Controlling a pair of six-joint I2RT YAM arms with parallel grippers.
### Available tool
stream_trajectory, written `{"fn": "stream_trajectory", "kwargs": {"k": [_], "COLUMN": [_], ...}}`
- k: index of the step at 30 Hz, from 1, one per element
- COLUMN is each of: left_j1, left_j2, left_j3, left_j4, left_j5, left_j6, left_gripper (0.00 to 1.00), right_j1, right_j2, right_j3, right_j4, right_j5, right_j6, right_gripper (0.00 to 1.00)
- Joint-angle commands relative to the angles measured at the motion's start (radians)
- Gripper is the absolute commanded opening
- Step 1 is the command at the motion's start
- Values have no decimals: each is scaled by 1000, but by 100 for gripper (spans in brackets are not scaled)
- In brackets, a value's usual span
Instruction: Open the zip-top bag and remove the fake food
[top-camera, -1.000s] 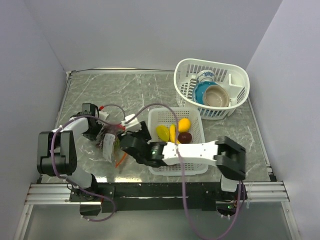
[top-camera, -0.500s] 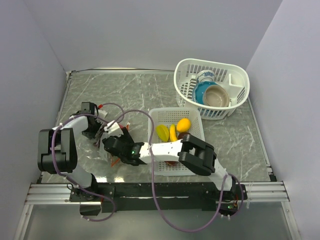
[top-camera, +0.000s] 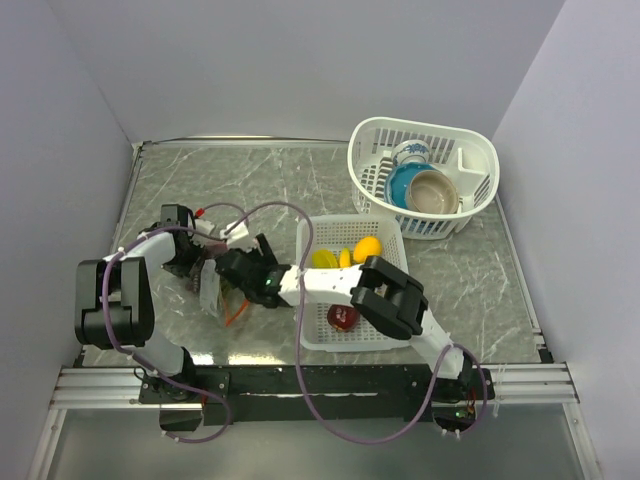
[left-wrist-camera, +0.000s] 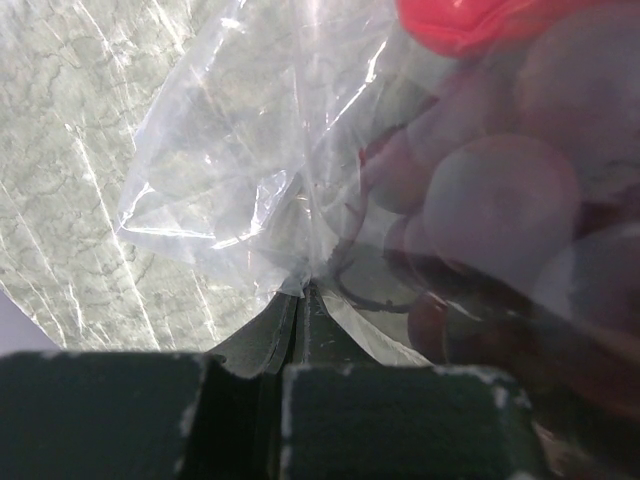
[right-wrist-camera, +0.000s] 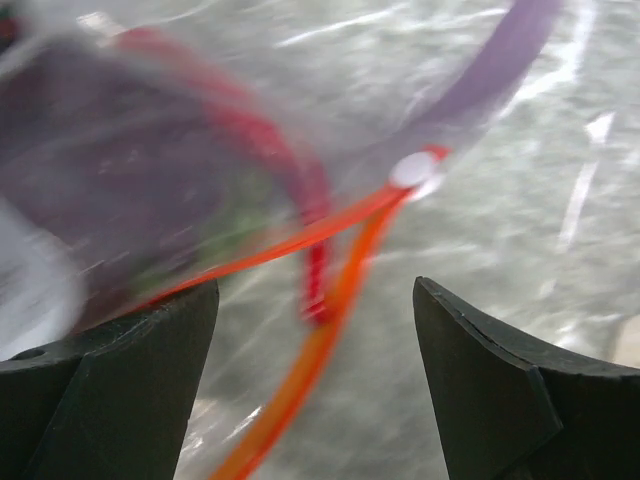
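The zip-top bag (top-camera: 213, 292) lies crumpled on the left of the table, its orange zipper strip (top-camera: 237, 310) towards the front. My left gripper (top-camera: 200, 268) is shut on a fold of the clear bag (left-wrist-camera: 240, 180), at the pinch point (left-wrist-camera: 300, 290). Purple grapes (left-wrist-camera: 500, 200) fill the bag close to the camera. My right gripper (top-camera: 234, 268) stands open over the bag's mouth, and the zipper strip (right-wrist-camera: 330, 330) runs between its fingers (right-wrist-camera: 317, 288) untouched. More fake food sits in the middle white basket (top-camera: 305, 330): a banana (top-camera: 325, 258), an orange fruit (top-camera: 367, 248) and a red apple (top-camera: 342, 317).
A second white basket (top-camera: 470, 150) at the back right holds a blue bowl (top-camera: 405, 185) and a tan bowl (top-camera: 433, 192). The right arm's elbow (top-camera: 390, 295) hangs over the middle basket. A purple cable (top-camera: 265, 210) loops above the bag. Grey walls close in on three sides.
My right arm swung left over the middle basket, and its gripper came down over the bag's mouth. The apple now shows near the basket's front. The left gripper kept its hold.
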Motion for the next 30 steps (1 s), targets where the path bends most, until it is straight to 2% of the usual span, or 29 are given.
{"fn": "stream_trajectory", "kwargs": {"k": [1,7,13,16,19,20,23,26,30], "left_j1": [8,8,8,8,8,8,10,8,8], "left_j2": [40,34,39,45,45,45,42,42,42], "left_j3": [-51,-49,-38,-34,-31,-31,-32,-32,-34], "left_j4": [-52,-63,-74,-77,-80,-80,-79,-77,-76], "left_j5": [86,88,94,95,97,98,97,95,97], "left_j6": [0,17,15,15,14,12,11,11,9], "left_gripper": [1,1,1,1,1,1,1,1,1], "right_j1": [-36,-35,-33,-33,-33,-33,-32,-32,-32], "right_j2": [-60,-36,-29,-24,-23,-23,-27,-27,-29], "right_j3": [-7,9,4,7,12,12,7,7,3], "right_j4": [38,63,76,75,66,63,61,50,50], "right_j5": [12,-36,-71,-77,-73,-73,-77,-73,-73], "right_j6": [-49,-52,-38,-35,-29,-26,-21,-11,-7], "right_gripper": [86,83,74,66,53,43,32,26,25]}}
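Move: Just ahead of the right hand's open fingers is the red pepper's near end; its middle is about 3 cm ahead, 4 cm left and 2 cm below. The zip's slider corner stands some 3 cm ahead and 2 cm right, while the grapes bulge about 9 cm left, 1 cm ahead and 4 cm lower. From the left hand, already gripping the bag, the pepper's middle is about 5 cm ahead, 8 cm right and 3 cm higher. Carrying on forward and right for about 3 cm at the bag's mouth, the right hand then eases back and left some 2.5 cm, staying level. As it settles, its fingers close from nearly wide to about a quarter open, pinching the near end of the red pepper beside the orange zip edge. The left hand stays put and keeps its pinch on the bag film. ##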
